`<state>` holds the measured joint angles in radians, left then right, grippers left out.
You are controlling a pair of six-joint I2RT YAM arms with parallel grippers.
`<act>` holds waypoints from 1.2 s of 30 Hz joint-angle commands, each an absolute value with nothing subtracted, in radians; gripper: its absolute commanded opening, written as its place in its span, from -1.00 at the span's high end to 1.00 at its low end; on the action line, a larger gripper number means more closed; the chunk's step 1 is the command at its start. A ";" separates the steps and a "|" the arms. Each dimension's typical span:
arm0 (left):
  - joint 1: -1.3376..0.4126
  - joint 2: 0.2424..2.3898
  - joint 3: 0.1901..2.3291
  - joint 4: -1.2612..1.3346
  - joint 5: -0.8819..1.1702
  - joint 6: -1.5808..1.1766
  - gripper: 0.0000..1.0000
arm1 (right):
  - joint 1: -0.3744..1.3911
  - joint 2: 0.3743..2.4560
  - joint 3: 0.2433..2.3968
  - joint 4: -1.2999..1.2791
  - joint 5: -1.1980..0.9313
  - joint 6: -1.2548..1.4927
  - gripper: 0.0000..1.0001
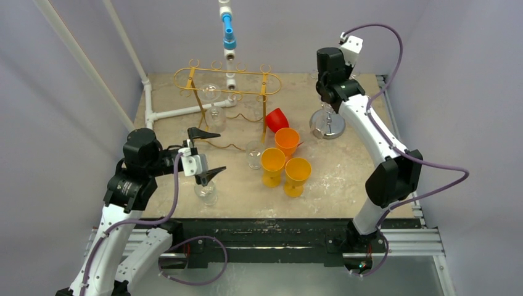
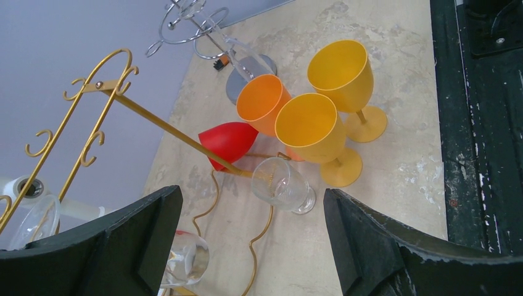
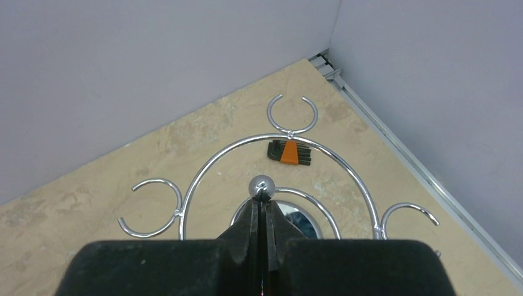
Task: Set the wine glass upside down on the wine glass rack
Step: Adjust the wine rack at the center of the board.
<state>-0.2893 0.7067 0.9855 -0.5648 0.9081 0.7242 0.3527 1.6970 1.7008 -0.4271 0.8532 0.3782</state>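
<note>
A clear wine glass (image 1: 205,191) stands on the table near the front left, just beside my left gripper (image 1: 206,154), which is open and holds nothing. In the left wrist view that gripper (image 2: 253,246) is spread wide above the table, with another clear glass (image 2: 284,185) ahead by the gold rack's foot. The gold wine glass rack (image 1: 228,83) stands at the back with one clear glass (image 1: 214,105) hanging in it. My right gripper (image 3: 263,200) is shut on the centre post of a silver wire rack (image 3: 280,142), just under its ball top.
Two yellow goblets (image 1: 284,169), an orange cup (image 1: 287,140) and a red cup (image 1: 277,119) cluster at the table's middle. A white pipe frame (image 1: 179,112) runs along the back left. A small orange and black tool (image 3: 288,152) lies behind the silver rack.
</note>
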 commanded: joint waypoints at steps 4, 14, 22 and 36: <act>-0.288 0.690 0.988 -0.540 0.905 0.714 -0.83 | 0.353 1.727 1.808 -0.380 0.917 0.436 1.00; -0.288 0.690 0.994 -0.545 0.905 0.721 -0.83 | 0.351 1.627 1.775 -0.503 0.667 0.299 -0.05; -0.288 0.690 1.000 -0.544 0.908 0.707 -0.83 | 0.309 1.566 1.727 -0.479 0.582 0.194 -0.30; -0.288 0.736 1.040 -0.538 0.920 0.672 -0.83 | 0.174 1.576 1.692 -0.458 0.182 0.005 -0.26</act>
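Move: The right fingers are shut on the wine rack's centre post, its top knob about 1 cm ahead and 2 cm above. Roughly 30 cm below this hand, the red cup lies some 18 cm left and 1 cm ahead; the hex keys lie about 11 cm ahead and 8 cm right. From the left hand, the knob is about 25 cm ahead and 40 cm right, about level. Right hand nudges the rack forward, opens, backs off about 3 cm rising, then descends forward-right, turning counter-clockwise. ##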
